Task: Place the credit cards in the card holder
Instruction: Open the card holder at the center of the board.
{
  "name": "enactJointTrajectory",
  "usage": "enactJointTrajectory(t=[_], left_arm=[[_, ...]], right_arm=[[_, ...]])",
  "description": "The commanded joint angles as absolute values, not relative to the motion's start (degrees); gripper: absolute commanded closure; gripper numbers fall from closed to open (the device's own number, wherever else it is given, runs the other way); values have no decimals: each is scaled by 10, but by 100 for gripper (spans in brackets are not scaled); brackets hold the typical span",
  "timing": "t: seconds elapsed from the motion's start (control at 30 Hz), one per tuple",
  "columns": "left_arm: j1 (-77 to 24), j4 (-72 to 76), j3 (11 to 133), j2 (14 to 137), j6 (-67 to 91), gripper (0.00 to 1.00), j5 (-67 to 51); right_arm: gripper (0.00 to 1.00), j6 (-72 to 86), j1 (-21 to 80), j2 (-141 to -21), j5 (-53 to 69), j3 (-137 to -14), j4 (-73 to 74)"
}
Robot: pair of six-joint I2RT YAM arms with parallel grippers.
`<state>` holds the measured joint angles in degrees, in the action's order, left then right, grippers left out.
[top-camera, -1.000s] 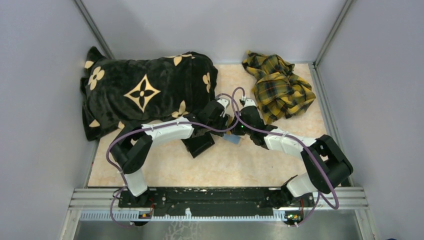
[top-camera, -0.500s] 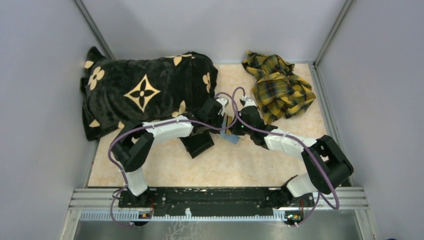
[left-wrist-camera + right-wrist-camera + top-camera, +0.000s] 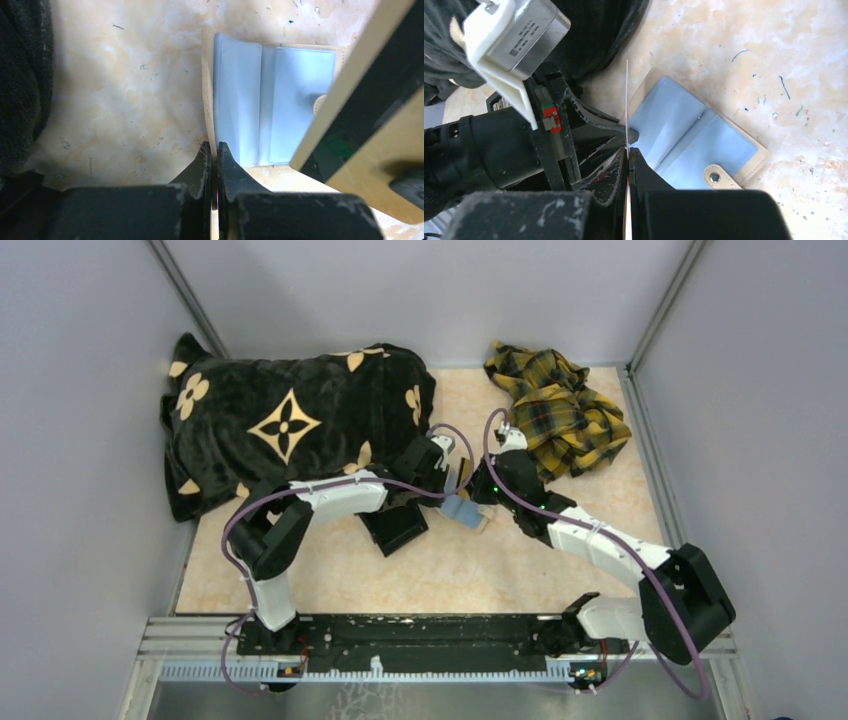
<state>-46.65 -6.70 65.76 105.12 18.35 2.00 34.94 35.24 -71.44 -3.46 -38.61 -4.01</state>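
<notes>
The card holder (image 3: 463, 510) lies open on the table, tan outside and pale blue inside (image 3: 694, 140), its snap tab (image 3: 716, 176) at the right edge. My left gripper (image 3: 214, 148) is shut on the tan rim of the holder's left cover (image 3: 206, 90). A credit card (image 3: 626, 95), seen edge-on as a thin white line, is pinched in my shut right gripper (image 3: 628, 150) and stands upright over the holder's left pocket. In the left wrist view that card (image 3: 349, 82) shows as a beige face with a black band. In the top view the left gripper (image 3: 457, 488) and right gripper (image 3: 478, 495) nearly touch.
A black rectangular tray (image 3: 397, 525) sits just left of the holder, under the left arm. A black blanket with tan flower shapes (image 3: 290, 425) fills the back left. A yellow plaid cloth (image 3: 555, 415) is bunched at the back right. Grey walls enclose the table.
The left gripper has closed on the holder's left edge. The right arm's elbow has swung out to the right and its wrist shifted back, uncovering more of the holder.
</notes>
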Motion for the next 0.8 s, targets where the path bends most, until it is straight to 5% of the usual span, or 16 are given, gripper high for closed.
enactJointTrajectory(t=[0.0, 0.77], left_arm=[[-461, -61, 663, 1072, 204, 100, -8], [-461, -50, 656, 1089, 270, 100, -44]], right_arm=[[100, 363, 351, -673, -58, -365, -46], [100, 467, 288, -715, 28, -239, -190]])
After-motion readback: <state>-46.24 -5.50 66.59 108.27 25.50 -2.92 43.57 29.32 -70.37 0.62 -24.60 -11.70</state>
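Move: Under both hands the card holder already lies open: its middle is about 2 cm back, 1 cm to the right and 11 cm below the right hand, which holds the gold card. The left hand still pinches its left edge, with that middle some 4 cm to its right, 2 cm back and 3 cm lower. The black tray stands about 11 cm left of the left hand and 4 cm back; the plaid cloth lies roughly 19 cm right of the right hand and 17 cm ahead. Coming down over the open card holder's right half, the right hand sinks about 6.5 cm while swinging 4 cm to the right and a little back, tipping down and turning slightly clockwise with the gold card still pinched. The left hand keeps the left edge gripped and eases it 1.5 cm down and as much to the right. Card contact with the holder can't be made out. ##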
